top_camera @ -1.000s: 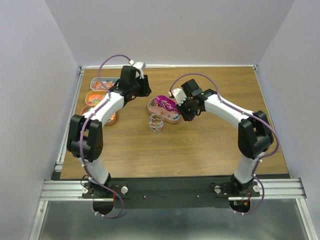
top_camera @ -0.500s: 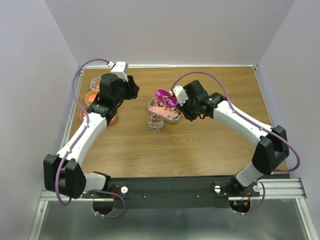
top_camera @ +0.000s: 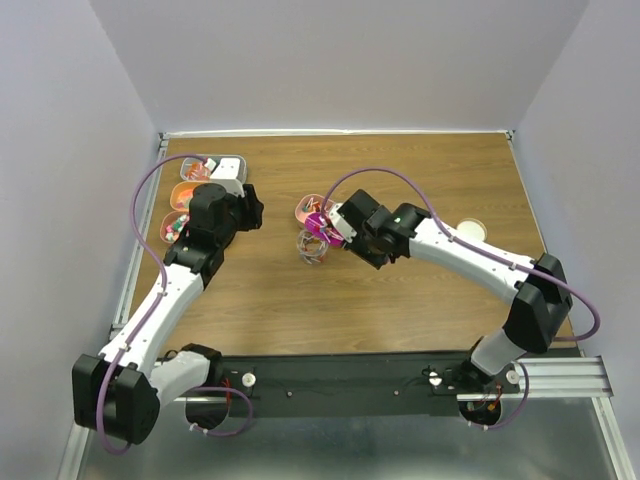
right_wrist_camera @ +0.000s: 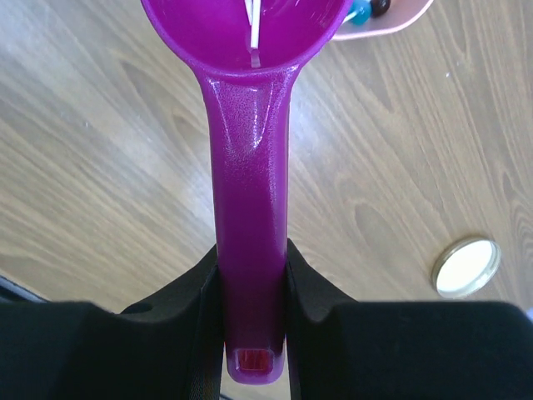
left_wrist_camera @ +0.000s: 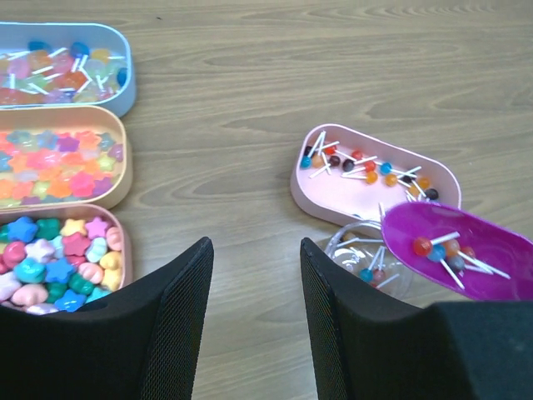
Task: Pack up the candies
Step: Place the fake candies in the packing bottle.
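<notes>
My right gripper [top_camera: 342,226] is shut on the handle of the magenta scoop [right_wrist_camera: 248,200]. The scoop bowl [left_wrist_camera: 466,246] holds a few small ball lollipops [left_wrist_camera: 435,247] and hangs over the clear jar [left_wrist_camera: 371,268], which has a few lollipops inside. The pink tray [left_wrist_camera: 333,190] behind the jar holds several more lollipops [left_wrist_camera: 366,167]. My left gripper [left_wrist_camera: 256,247] is open and empty above bare wood, left of the jar. It also shows in the top view [top_camera: 247,210].
Three trays of candies stand at the left: a blue one [left_wrist_camera: 125,87], an orange one with stars [left_wrist_camera: 122,175], a salmon one with mixed shapes [left_wrist_camera: 125,250]. A round cream lid [top_camera: 470,228] lies at the right. It also shows in the right wrist view [right_wrist_camera: 466,267].
My right gripper has carried the scoop from over the pink tray toward the near left, above the jar. My left arm has drawn back toward the near side and left.
</notes>
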`<state>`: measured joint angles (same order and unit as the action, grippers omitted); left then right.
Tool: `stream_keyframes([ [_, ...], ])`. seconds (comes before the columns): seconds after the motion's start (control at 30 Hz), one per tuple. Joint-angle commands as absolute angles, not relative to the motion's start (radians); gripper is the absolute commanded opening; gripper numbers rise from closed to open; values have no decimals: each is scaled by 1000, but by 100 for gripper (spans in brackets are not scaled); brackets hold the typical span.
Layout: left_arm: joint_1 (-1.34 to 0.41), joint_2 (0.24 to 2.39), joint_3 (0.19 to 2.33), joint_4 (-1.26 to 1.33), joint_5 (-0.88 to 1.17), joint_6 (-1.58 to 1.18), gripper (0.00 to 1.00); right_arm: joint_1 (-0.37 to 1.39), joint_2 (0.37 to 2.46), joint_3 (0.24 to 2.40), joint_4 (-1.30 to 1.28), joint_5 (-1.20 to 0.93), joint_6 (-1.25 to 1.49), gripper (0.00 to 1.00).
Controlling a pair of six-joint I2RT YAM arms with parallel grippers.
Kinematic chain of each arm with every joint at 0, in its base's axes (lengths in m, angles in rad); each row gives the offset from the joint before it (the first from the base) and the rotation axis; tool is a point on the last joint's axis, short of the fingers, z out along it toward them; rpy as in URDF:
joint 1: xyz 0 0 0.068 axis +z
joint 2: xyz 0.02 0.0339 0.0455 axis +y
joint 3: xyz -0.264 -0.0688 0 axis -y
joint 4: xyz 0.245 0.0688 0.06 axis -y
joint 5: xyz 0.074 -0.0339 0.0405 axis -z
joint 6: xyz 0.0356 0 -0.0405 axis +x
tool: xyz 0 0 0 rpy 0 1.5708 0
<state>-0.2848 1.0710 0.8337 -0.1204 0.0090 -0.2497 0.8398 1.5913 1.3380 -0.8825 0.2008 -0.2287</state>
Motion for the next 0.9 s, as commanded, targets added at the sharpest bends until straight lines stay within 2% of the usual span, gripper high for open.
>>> stream_keyframes([
  [0.0,-273,1025,804,-78,-95,-245,54,891,1614,1385,-992,324,-181,1],
  [0.3,-235,971,787,-77,-153,-252,54,956,1695,1453,-1106,483,-166,1],
  [0.87,-201,971,784,-69,-118,-247,54,1058,1821,1555,-1207,693,-186,1],
])
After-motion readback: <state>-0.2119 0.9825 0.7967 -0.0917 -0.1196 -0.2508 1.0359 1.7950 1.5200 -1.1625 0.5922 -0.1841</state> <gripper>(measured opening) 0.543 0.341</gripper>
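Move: The packing bottle stands about 12 cm to the right gripper's left and 10 cm ahead, its middle some 9 cm lower. The scoop bowl already hangs near it, about 9 cm left and 5 cm ahead of this gripper, roughly level with it. The pink candy tray lies beyond the bottle, about 9 cm left and 18 cm ahead of the gripper. From the left gripper, the bottle is about 10 cm right, 3 cm ahead and well below. Keep the right gripper shut on the scoop handle and stay nearly in place, easing back only about a centimetre, while rolling the hand's left side down some 25 degrees so the scoop's lip dips towards the bottle. Meanwhile swing the empty, half-open left gripper about 5 cm left, away from the bottle, rising slightly and turning counter-clockwise. ##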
